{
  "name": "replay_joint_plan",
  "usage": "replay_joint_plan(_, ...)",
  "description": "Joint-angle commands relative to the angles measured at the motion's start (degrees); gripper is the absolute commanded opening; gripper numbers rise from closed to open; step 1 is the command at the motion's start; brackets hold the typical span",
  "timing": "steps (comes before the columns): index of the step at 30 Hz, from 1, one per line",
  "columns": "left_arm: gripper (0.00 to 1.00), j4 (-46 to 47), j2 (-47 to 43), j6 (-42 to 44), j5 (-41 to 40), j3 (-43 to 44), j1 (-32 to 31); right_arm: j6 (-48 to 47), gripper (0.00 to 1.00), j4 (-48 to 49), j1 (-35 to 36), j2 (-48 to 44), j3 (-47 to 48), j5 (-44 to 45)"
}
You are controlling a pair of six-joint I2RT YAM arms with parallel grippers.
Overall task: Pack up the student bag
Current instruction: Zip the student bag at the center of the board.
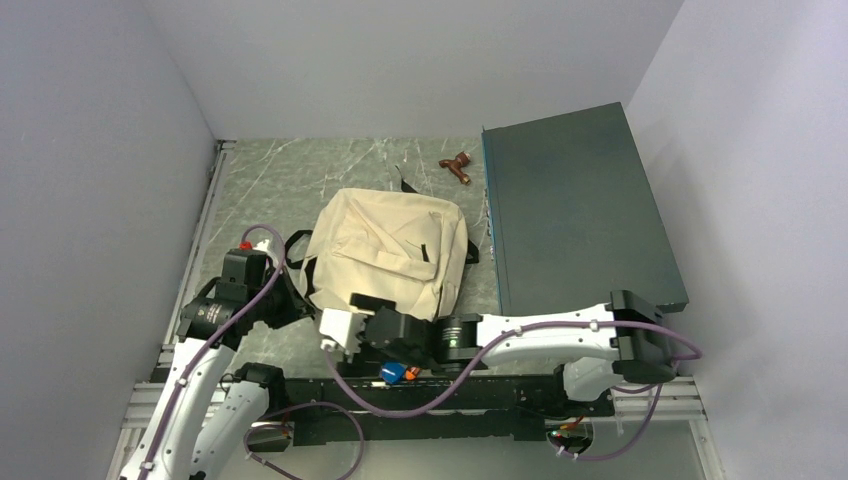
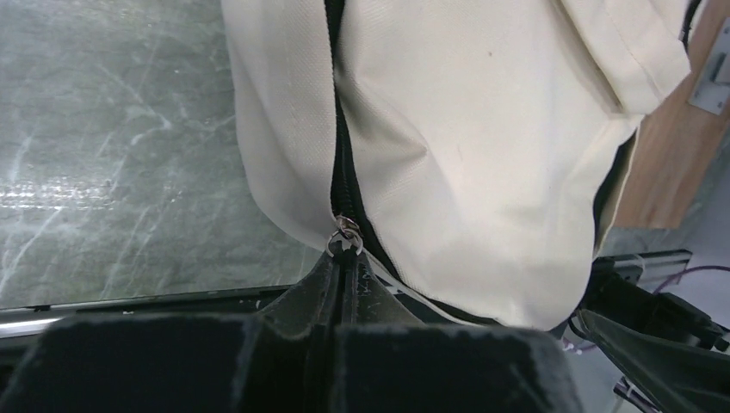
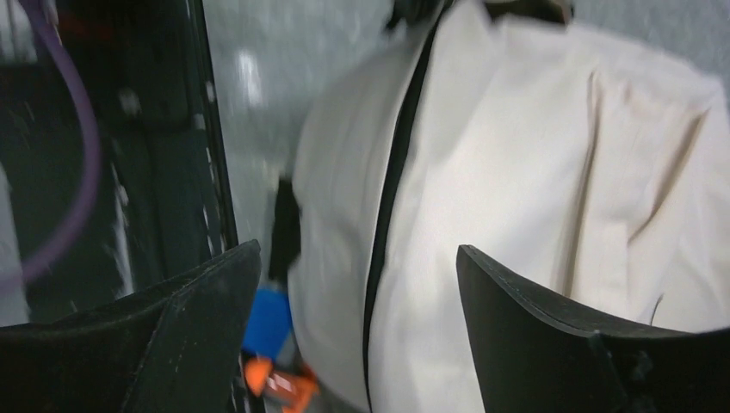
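Observation:
The student bag [image 1: 390, 250], cream canvas with black trim, lies flat in the middle of the table. My left gripper [image 2: 346, 255] is at the bag's near left corner [image 1: 298, 290], shut on the small metal zip pull [image 2: 345, 234] at the end of the bag's black zipper [image 2: 338, 129]. The right gripper [image 3: 357, 258] hovers at the bag's near edge [image 1: 345, 318], open, with cream fabric and a black zipper line [image 3: 392, 189] showing between its fingers. It holds nothing.
A big dark teal flat box [image 1: 575, 215] lies to the right of the bag. A small brown object [image 1: 458, 167] sits at the back. A blue and orange thing [image 1: 397, 373] rests by the near rail, under the right arm. Grey walls close in both sides.

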Motion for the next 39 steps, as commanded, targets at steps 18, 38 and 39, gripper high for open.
replay_joint_plan(18,0.0,4.83,1.4,-0.12,-8.34,0.01,0.69,-8.32,0.0,9.57,1.77,15.24,9.03,18.71)
replay_joint_plan(38,0.0,12.88,30.39,14.94,-10.8,16.93,8.27,-14.63,0.0,14.32,4.7,8.22,-4.04,-0.89)
replay_joint_plan(39,0.0,12.83,32.28,15.99,-11.03,17.72,8.32,-15.35,0.0,14.58,4.66,8.5,-3.78,-1.78)
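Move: The right hand, open, goes for the zip edge at the bag's near left corner, about 5 cm ahead, 6 cm to its left and 5 cm below; the zip pull is about 9 cm left and 2 cm ahead, and the blue-orange item 10 cm back, 7 cm right and well below. The left hand already pinches that pull; the next zip stretch lies some 8 cm ahead, 4 cm lower, with the strap loop 13 cm ahead and 4 cm left. The right hand swings about 7 cm left and 5 cm forward, rising slightly and then sinking beside the left hand, where its fingers close and pinch the bag's zip edge; rolling some 15 degrees in all, it then draws the cloth about 3 cm back and to the right. The left hand keeps its pinch on the zip pull, almost still until that grip is made, then pulls about 4 cm forward along the bag's left side, away from the right hand, dipping a couple of centimetres and coming up again as it tips down. ##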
